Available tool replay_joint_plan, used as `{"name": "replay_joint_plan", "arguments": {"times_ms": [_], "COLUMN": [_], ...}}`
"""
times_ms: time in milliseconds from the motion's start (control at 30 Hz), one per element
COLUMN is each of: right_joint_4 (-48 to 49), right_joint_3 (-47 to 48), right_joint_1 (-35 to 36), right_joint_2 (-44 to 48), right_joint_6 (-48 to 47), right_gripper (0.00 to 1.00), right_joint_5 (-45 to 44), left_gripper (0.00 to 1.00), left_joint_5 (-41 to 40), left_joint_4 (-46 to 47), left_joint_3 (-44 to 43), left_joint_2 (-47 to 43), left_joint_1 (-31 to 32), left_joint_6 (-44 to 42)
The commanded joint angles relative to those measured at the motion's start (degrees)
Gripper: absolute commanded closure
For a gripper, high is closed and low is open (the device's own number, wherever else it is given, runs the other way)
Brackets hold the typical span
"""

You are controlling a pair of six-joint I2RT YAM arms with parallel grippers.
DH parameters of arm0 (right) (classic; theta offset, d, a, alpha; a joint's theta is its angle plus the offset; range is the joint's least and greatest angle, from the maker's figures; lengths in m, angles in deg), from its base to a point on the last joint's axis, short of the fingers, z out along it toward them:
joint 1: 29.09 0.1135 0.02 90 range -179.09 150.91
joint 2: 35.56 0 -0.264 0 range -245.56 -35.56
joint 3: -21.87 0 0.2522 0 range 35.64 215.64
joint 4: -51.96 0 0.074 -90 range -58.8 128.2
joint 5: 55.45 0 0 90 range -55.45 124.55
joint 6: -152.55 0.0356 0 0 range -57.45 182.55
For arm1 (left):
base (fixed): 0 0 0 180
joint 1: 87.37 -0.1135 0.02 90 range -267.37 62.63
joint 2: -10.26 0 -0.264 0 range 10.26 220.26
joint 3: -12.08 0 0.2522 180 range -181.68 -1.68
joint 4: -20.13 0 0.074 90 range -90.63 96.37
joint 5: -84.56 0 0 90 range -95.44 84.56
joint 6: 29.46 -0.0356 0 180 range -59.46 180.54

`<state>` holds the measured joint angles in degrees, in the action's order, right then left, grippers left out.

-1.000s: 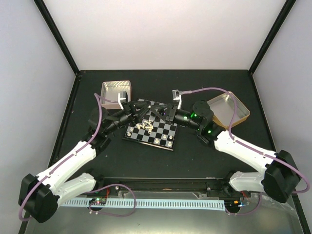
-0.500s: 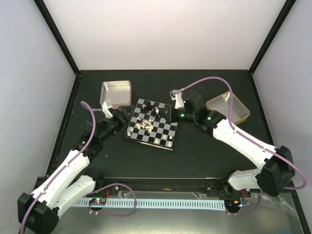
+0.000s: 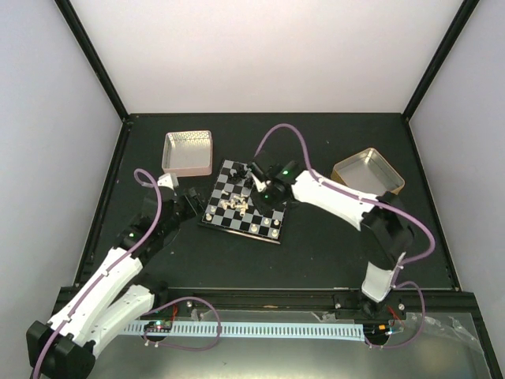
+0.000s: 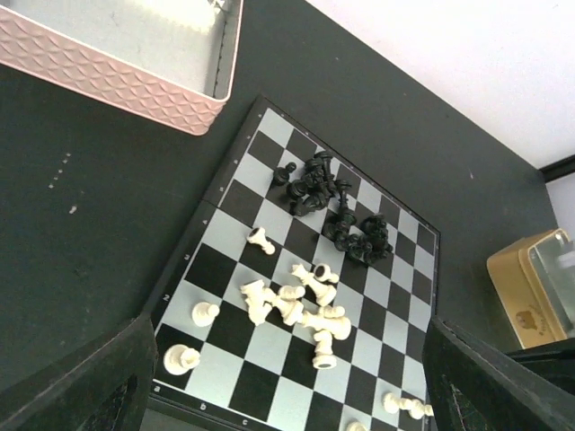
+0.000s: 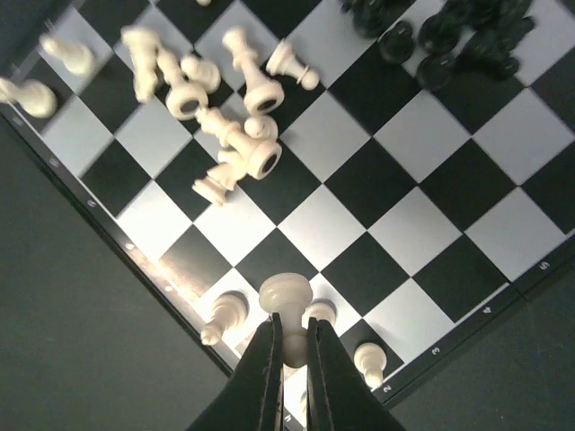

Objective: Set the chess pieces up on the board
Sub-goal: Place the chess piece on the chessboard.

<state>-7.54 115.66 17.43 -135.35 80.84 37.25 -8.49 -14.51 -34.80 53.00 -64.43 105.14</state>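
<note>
The board lies mid-table with the chess pieces on it. A heap of toppled cream-white pieces fills its middle, and a cluster of black pieces sits toward the far side. A few white pieces stand by the near edge. My right gripper hangs over the board's right side, shut on a white pawn held off the board. In the top view it is right of the board's middle. My left gripper is left of the board, open and holding nothing; its fingers frame the board.
A pink tin stands behind and left of the board, seen again in the left wrist view. A gold tin lies to the right. The right arm's purple cable arcs over the board's far side.
My left gripper has opened and drawn back leftward off the board. My right arm has swung in over the board, its gripper staying shut.
</note>
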Motion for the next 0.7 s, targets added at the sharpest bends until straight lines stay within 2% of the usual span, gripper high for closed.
{"name": "replay_joint_plan", "arguments": {"times_ms": [0, 333, 667], "right_joint_4": [-8.66, -10.76, -11.24], "right_joint_3": [4.81, 10.28, 11.87], "right_joint_1": [2.59, 4.89, 5.12], "right_joint_2": [-5.65, -14.23, -17.69], "right_joint_6": [-5.19, -5.65, -5.69], "right_gripper": [0.97, 0.95, 0.95], "right_joint_5": [-5.53, -6.01, -5.43], "left_gripper": [0.17, 0.17, 0.17], "left_joint_5": [-3.71, -2.55, -1.48], "left_joint_4": [-2.18, -0.86, -0.02], "left_joint_3": [0.83, 3.75, 4.21], "left_joint_2": [-1.46, -2.14, -1.46], "left_joint_1": [-0.44, -0.53, -0.59], "left_joint_6": [-3.36, -1.62, -1.20]}}
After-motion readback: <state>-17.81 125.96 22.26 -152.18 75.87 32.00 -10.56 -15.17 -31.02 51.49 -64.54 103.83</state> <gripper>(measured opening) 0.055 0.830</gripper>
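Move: The white pawn already pinched in the right fingers is bound for an empty dark square, roughly 2 cm back, 1 cm left and 11 cm below the right hand. Another white pawn stands 3 cm back and 2 cm right of the hand, a tall white piece 5 cm back and 2 cm left, and the pile of lying white pieces 2 cm ahead and 6 cm left. From the left hand that square is level ahead, some 17 cm right and 18 cm down. The white pawn, kept pinched upright in the right hand's closed fingers, is lowered about 7 cm towards the dark square between the standing pawn and the tall piece, quickly at first and then slower, while the wrist tilts some 20 degrees until the fingers point almost straight down. The empty left hand, fingers staying open, sinks a couple of centimetres beside the board. ##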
